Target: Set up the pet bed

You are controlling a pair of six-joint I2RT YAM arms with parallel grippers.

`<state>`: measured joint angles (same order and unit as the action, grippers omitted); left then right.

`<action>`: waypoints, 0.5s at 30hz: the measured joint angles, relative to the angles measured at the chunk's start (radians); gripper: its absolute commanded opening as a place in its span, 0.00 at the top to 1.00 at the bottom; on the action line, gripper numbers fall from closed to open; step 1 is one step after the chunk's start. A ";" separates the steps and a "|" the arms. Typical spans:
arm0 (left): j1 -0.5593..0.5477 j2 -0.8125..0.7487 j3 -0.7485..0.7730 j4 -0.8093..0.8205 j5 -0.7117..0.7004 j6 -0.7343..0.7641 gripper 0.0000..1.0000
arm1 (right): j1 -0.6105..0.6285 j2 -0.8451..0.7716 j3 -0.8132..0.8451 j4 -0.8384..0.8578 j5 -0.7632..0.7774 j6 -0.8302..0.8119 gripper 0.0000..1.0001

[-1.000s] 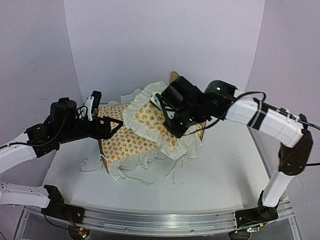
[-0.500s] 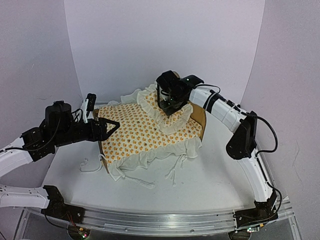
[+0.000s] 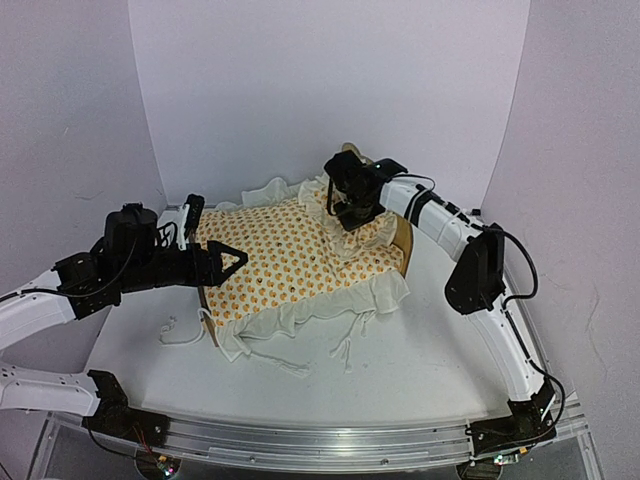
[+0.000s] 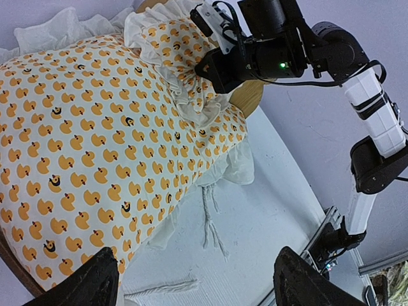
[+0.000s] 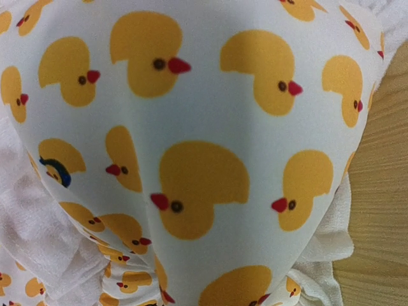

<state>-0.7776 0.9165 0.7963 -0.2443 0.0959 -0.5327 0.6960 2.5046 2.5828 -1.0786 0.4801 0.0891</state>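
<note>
The pet bed shows only as a plywood headboard (image 3: 403, 240) (image 4: 250, 95) (image 5: 377, 191) and a strip of footboard (image 3: 205, 318); duck-print bedding (image 3: 275, 268) (image 4: 76, 134) with white ruffles covers the rest. The small matching pillow (image 3: 352, 228) (image 4: 169, 41) (image 5: 204, 159) lies at the headboard end. My right gripper (image 3: 348, 208) (image 4: 213, 57) is down on it and shut on its fabric, which fills the right wrist view and hides the fingers. At the foot end my left gripper (image 3: 224, 262) (image 4: 204, 287) stands open and empty, just off the bedding's corner.
White tie cords trail from the bedding onto the white table, in front (image 3: 350, 345) (image 4: 217, 213) and at the left (image 3: 178, 330). White backdrop walls close in behind and on both sides. An aluminium rail (image 3: 320, 440) runs along the near edge.
My right arm has carried the pillow from over the middle of the bed back to the headboard end and lowered it there. The left gripper has barely moved, still open.
</note>
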 measured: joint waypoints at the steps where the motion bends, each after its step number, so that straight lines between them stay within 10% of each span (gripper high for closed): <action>1: 0.000 0.002 0.000 0.000 0.003 0.000 0.16 | 0.000 0.005 0.000 0.006 0.008 0.003 1.00; 15: 0.000 0.001 0.000 0.000 0.014 -0.001 0.16 | -0.011 0.020 0.001 0.068 0.045 0.040 0.66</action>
<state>-0.7776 0.9176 0.7963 -0.2440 0.1097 -0.5339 0.6849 2.5248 2.5835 -1.0103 0.5247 0.1291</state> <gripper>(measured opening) 0.840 0.283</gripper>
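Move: My right hand grips the pillow by a bunched fold near its rear edge, with the pillow's middle about 3 cm ahead and 2 cm below. The headboard stands some 8 cm to this hand's right and 2 cm farther out. The duck-print bed cover's middle lies about 11 cm to its left, 9 cm back and 8 cm lower. From my idle left hand, the pillow is roughly 25 cm ahead, 25 cm to the right and 13 cm below. With the pillow already at the head end of the bed, my right hand eases it forward alongside the headboard by a last 1.5 cm or so, the fingertips tilting up about 5 degrees. Then, as it slows to a stop, I open its shut fingers to roughly a quarter, slackening the pinch on the fold without drawing away. ##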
